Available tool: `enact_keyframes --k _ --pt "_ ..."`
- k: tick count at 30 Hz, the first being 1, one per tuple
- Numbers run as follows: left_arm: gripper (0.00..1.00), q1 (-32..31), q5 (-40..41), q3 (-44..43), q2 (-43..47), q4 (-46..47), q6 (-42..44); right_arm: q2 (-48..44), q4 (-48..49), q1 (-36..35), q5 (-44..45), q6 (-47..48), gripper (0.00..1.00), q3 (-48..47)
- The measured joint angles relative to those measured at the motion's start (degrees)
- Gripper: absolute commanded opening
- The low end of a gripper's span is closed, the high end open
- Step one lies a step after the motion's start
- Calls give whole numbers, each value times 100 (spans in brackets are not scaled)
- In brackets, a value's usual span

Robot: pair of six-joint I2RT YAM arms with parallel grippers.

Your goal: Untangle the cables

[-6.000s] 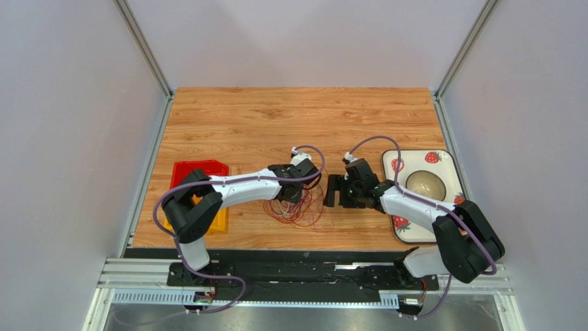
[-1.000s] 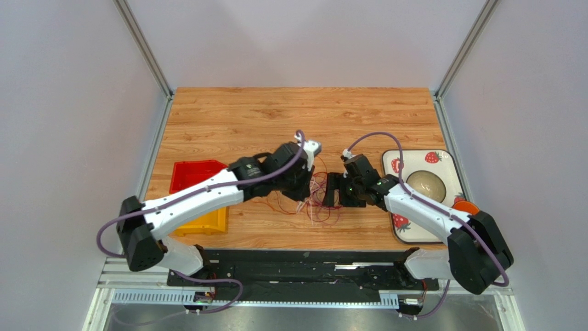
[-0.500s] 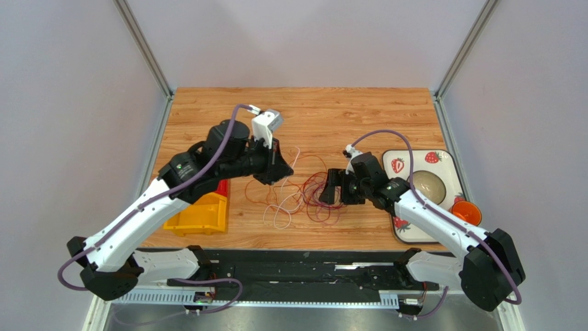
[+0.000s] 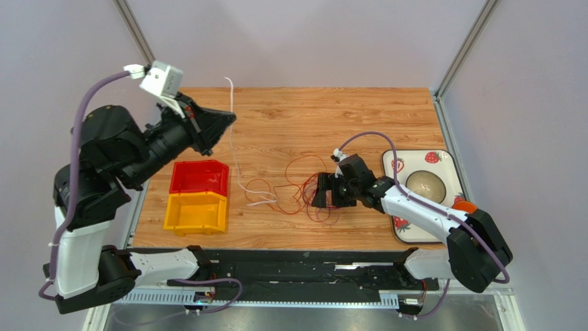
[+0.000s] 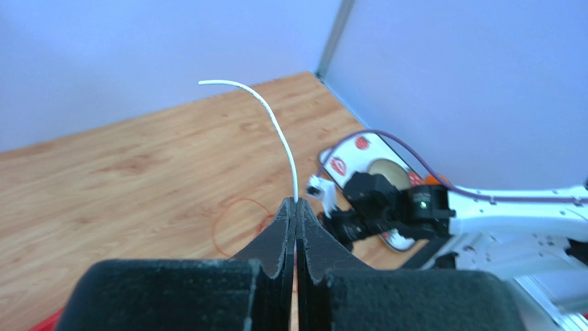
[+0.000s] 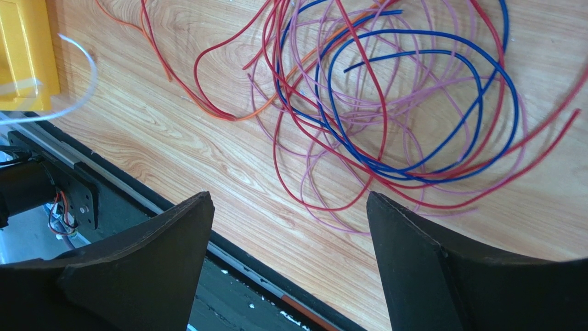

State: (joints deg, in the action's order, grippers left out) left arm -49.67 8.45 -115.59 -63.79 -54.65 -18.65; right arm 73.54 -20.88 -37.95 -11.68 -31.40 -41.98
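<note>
The cables lie in a loose tangle (image 4: 304, 189) on the wooden table; in the right wrist view they are red, blue, lilac and orange loops (image 6: 386, 103). My left gripper (image 4: 219, 123) is raised high over the back left of the table. It is shut (image 5: 295, 205) on a white cable (image 5: 276, 127). That cable (image 4: 237, 165) hangs from the gripper down to the table beside the tangle. My right gripper (image 4: 321, 195) is open, low over the tangle's right side, and its jaws (image 6: 290, 200) hold nothing.
A red bin (image 4: 200, 177) and a yellow bin (image 4: 196, 212) stand at the left. A strawberry-print plate (image 4: 442, 162) with a bowl (image 4: 424, 183) sits at the right, with an orange object (image 4: 468, 207) beside it. The table's front edge (image 6: 138, 200) runs close under the right gripper.
My left arm has swung up and to the back left, drawing the white cable out of the tangle. My right gripper has moved slightly left and stays open at the tangle.
</note>
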Motion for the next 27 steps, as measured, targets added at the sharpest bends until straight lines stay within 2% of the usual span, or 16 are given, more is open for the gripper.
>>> enact_keyframes --k 4,13,19,27 --pt "0 0 909 -284 55 -221 205 280 175 -98 -4 -7 86 -83" --pt "0 155 2973 -219 11 -555 459 1025 358 -468 72 9 85 -702" --pt "0 573 3493 -216 -39 -485 730 1207 474 -527 173 37 84 -684" --pt "0 846 3818 -380 -181 332 1523 1329 737 -527 323 144 84 -317"
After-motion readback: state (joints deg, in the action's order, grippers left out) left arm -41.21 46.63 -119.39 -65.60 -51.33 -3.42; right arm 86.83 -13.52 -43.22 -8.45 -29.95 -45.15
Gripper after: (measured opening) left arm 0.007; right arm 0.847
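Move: The left gripper hangs about 50 cm up, shut on the white cable; the red bin is about 15 cm to its left, 8 cm ahead and far below, with the yellow bin some 16 cm left and 2 cm back. The cable tangle lies about 16 cm right and 2 cm ahead. From the open right gripper, the tangle's middle is some 4 cm ahead, 1 cm left and 7 cm down; its orange loop is about 15 cm left and 1 cm ahead. Bring the left gripper across to the left about 15 cm and a little forward, staying high, to come over the red bin; turn it roughly 45 degrees counter-clockwise and keep the pinch on the white cable. With the right gripper held wide open, shift left over the tangle, then lower it about 4 cm towards the cables. ##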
